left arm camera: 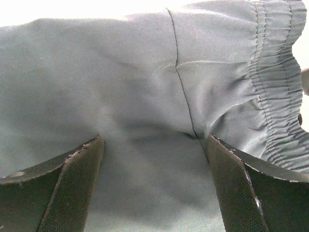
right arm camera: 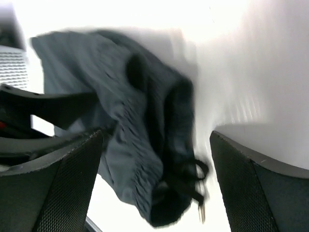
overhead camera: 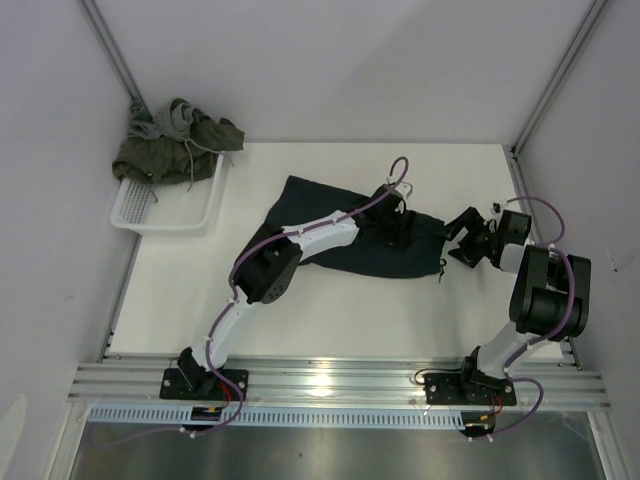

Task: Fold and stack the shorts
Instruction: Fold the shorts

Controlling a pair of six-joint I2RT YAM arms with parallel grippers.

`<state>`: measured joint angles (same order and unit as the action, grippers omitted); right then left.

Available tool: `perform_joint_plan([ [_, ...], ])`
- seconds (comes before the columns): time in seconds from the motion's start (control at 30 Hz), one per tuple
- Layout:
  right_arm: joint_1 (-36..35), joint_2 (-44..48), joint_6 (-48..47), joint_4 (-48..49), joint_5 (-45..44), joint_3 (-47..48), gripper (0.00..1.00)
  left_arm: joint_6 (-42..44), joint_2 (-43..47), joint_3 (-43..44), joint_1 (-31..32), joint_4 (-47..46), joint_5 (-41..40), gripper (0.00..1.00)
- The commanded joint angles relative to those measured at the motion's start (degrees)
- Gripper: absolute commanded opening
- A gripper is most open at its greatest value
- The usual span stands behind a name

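Note:
The dark navy shorts [overhead camera: 320, 225] lie spread across the middle of the table, with the elastic waistband [left arm camera: 273, 96] toward the right. My left gripper [overhead camera: 397, 232] is down over the cloth near that end. It stands open [left arm camera: 154, 188], with flat navy fabric between the pads and nothing pinched. My right gripper [overhead camera: 460, 238] hovers just right of the waistband edge, open [right arm camera: 157, 183]. In its blurred view the bunched waistband and the black drawstring [right arm camera: 195, 176] lie below the jaws. Olive green shorts [overhead camera: 205, 140] and light grey shorts [overhead camera: 172, 118] are heaped on the basket at the back left.
The white mesh basket [overhead camera: 165, 225] stands at the table's back left corner against the wall. Enclosure walls and metal posts [overhead camera: 545, 90] border the table on both sides. The aluminium rail [overhead camera: 330, 385] carrying the arm bases runs along the near edge.

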<state>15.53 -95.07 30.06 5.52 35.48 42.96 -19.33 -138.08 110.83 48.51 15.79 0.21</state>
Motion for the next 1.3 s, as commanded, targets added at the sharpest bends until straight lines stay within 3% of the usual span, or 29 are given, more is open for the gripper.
perform_joint_plan([
  [0.0, 0.5, -4.1, 2.8, 13.6, 3.2, 0.4, 0.94, 0.6, 2.8, -2.9, 0.3, 3.9, 0.1, 0.9],
  [0.2, 1.2, -11.0, 5.0, 19.1, 7.6, 3.3, 0.94, 1.6, 3.7, -5.5, 0.3, 3.3, 0.1, 0.9],
  [0.4, -0.5, -15.3, 1.8, 12.2, 9.0, 8.3, 0.94, 1.3, 3.3, -5.1, 0.2, 2.9, 0.1, 0.9],
  [0.57, -3.4, -14.3, -2.1, 1.7, 6.9, 9.9, 0.93, 1.0, 3.2, -4.7, 0.2, 2.8, 0.1, 0.9],
  [0.87, -5.1, -6.3, -4.0, 0.4, 5.0, 2.5, 0.85, 0.6, 2.9, -5.2, 0.2, 2.6, 0.2, 0.9],
  [0.97, -6.2, -4.4, -3.6, -0.2, 4.6, 0.6, 0.8, 0.5, 3.3, -5.5, 0.2, 2.5, 0.1, 0.9],
  [1.17, -6.3, 0.8, -2.9, -0.5, 2.0, -3.9, 0.49, 1.1, 5.0, -7.6, 0.3, 1.6, 0.3, 0.9],
  [1.27, -6.3, 2.4, -2.9, -1.7, 1.3, -4.6, 0.42, 1.7, 6.3, -9.0, 0.3, 1.4, 0.9, 0.89],
])
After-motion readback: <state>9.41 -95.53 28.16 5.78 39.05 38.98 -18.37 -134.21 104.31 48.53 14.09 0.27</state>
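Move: The end of the shorts' waistband lies about 4 cm to the right hand's left, 2 cm nearer the base and 2 cm below it. The drawstring hangs some 7 cm back and 2 cm to the left of this hand, and the open left gripper stands about 12 cm to its left, roughly level. From the left hand, that waistband end is about 8 cm to the right, 2 cm back and slightly below. Forward first, the right hand swings its open fingers out some 5 cm past the waistband end, then curves left and comes back about 9 cm, sinking a little and turning slightly counter-clockwise, closing roughly halfway around the waistband end. The left hand keeps its open fingertips on the cloth, easing barely 2 cm back and left. ##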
